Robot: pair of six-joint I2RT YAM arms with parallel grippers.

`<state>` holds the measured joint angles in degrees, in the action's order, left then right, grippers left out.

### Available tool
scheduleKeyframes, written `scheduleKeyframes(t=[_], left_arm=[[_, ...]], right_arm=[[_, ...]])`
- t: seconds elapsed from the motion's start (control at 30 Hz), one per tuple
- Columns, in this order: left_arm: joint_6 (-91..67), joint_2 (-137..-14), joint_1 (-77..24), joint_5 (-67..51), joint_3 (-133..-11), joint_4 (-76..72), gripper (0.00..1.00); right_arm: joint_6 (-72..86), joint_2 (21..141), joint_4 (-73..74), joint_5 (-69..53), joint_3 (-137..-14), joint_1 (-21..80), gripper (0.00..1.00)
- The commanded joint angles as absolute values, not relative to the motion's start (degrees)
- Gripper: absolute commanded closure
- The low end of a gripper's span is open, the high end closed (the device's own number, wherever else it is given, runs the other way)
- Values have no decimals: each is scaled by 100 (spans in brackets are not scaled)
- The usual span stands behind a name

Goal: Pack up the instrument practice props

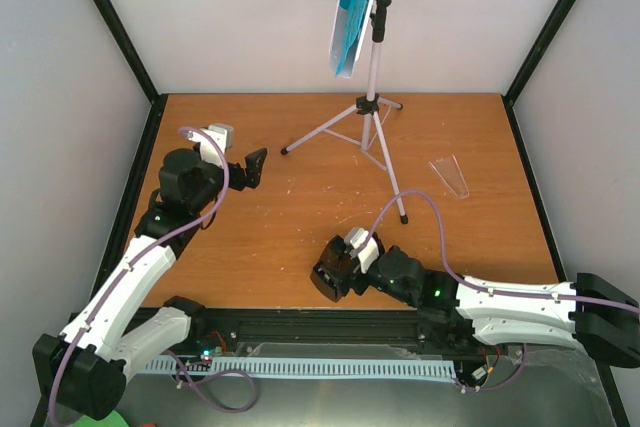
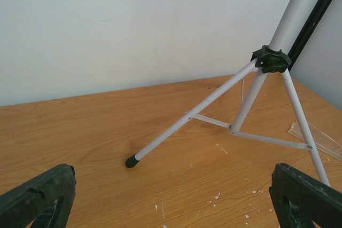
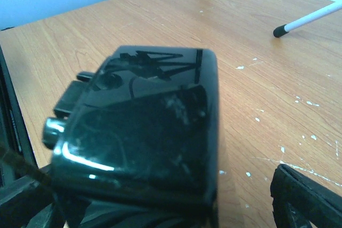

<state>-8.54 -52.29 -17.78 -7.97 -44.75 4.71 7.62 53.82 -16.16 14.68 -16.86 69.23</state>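
The grey tripod music stand [image 1: 373,107] stands at the back middle of the table, with cyan sheet-music pages [image 1: 352,7] on its tilted tray. In the left wrist view its legs [image 2: 251,92] spread ahead of my open, empty left gripper [image 2: 171,201]. That left gripper [image 1: 256,165] hovers just left of the nearest leg tip [image 2: 131,160]. The small black metronome [image 3: 144,126] lies between the jaws of my right gripper [image 3: 168,206], by the table's near edge [image 1: 330,277]. Bare wood shows between the metronome and the right finger [image 3: 304,198], so the right gripper is open.
A clear plastic piece [image 1: 450,175] lies on the wood right of the stand, also seen in the left wrist view [image 2: 320,137]. Black frame posts and white walls enclose the table. A black rail [image 1: 330,322] runs along the near edge.
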Motion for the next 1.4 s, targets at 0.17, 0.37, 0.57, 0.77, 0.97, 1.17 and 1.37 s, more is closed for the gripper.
scheduleKeyframes(t=[0.17,0.37,0.57,0.77,0.97,1.17,1.37], left_arm=[[-931,-5358,-1758,-1001,-4544,359,1],[-940,-5357,-1758,-1001,-4534,353,1],[-940,-5380,-1758,-1062,-4536,359,1],[-983,-5424,-1758,-1169,-4529,393,0],[-1338,-6026,-1762,-1714,-4664,751,1],[-1615,-6376,-2393,-1271,-4901,1427,0],[-2148,-6063,-2624,-3041,-4331,976,4]], right_arm=[[895,5355,-1901,1539,-1717,6983,1],[1002,5396,-2015,1603,-1764,6987,4],[1060,5563,-2054,1576,-1802,6987,3],[1097,5506,-2050,1600,-1770,6992,10],[1047,5425,-2043,1410,-1683,6988,17],[1156,5263,-1886,1469,-1631,6992,24],[1238,5089,-1804,1550,-1524,6987,28]])
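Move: The black metronome stands some 18 cm back, 18 cm to the right and 21 cm below the left hand. The tripod's left foot is about 16 cm ahead of that hand, 7 cm to its right and down on the table. For the right hand the metronome is already between the open fingers, its middle roughly 3 cm to the left, level fore and aft, and 5 cm lower; the tripod's front foot lies about 14 cm ahead and 15 cm to the right, some 13 cm down. Bring the open left gripper down and to the right towards the metronome, slowly at first and then quickly, about 9 cm down and 7 cm right, drawing back a little at the end; tip its fingers down by some 20 degrees and swing them clockwise. Keep the right gripper around the metronome, easing up about 1 cm, and narrow its fingers by roughly a quarter late on. ##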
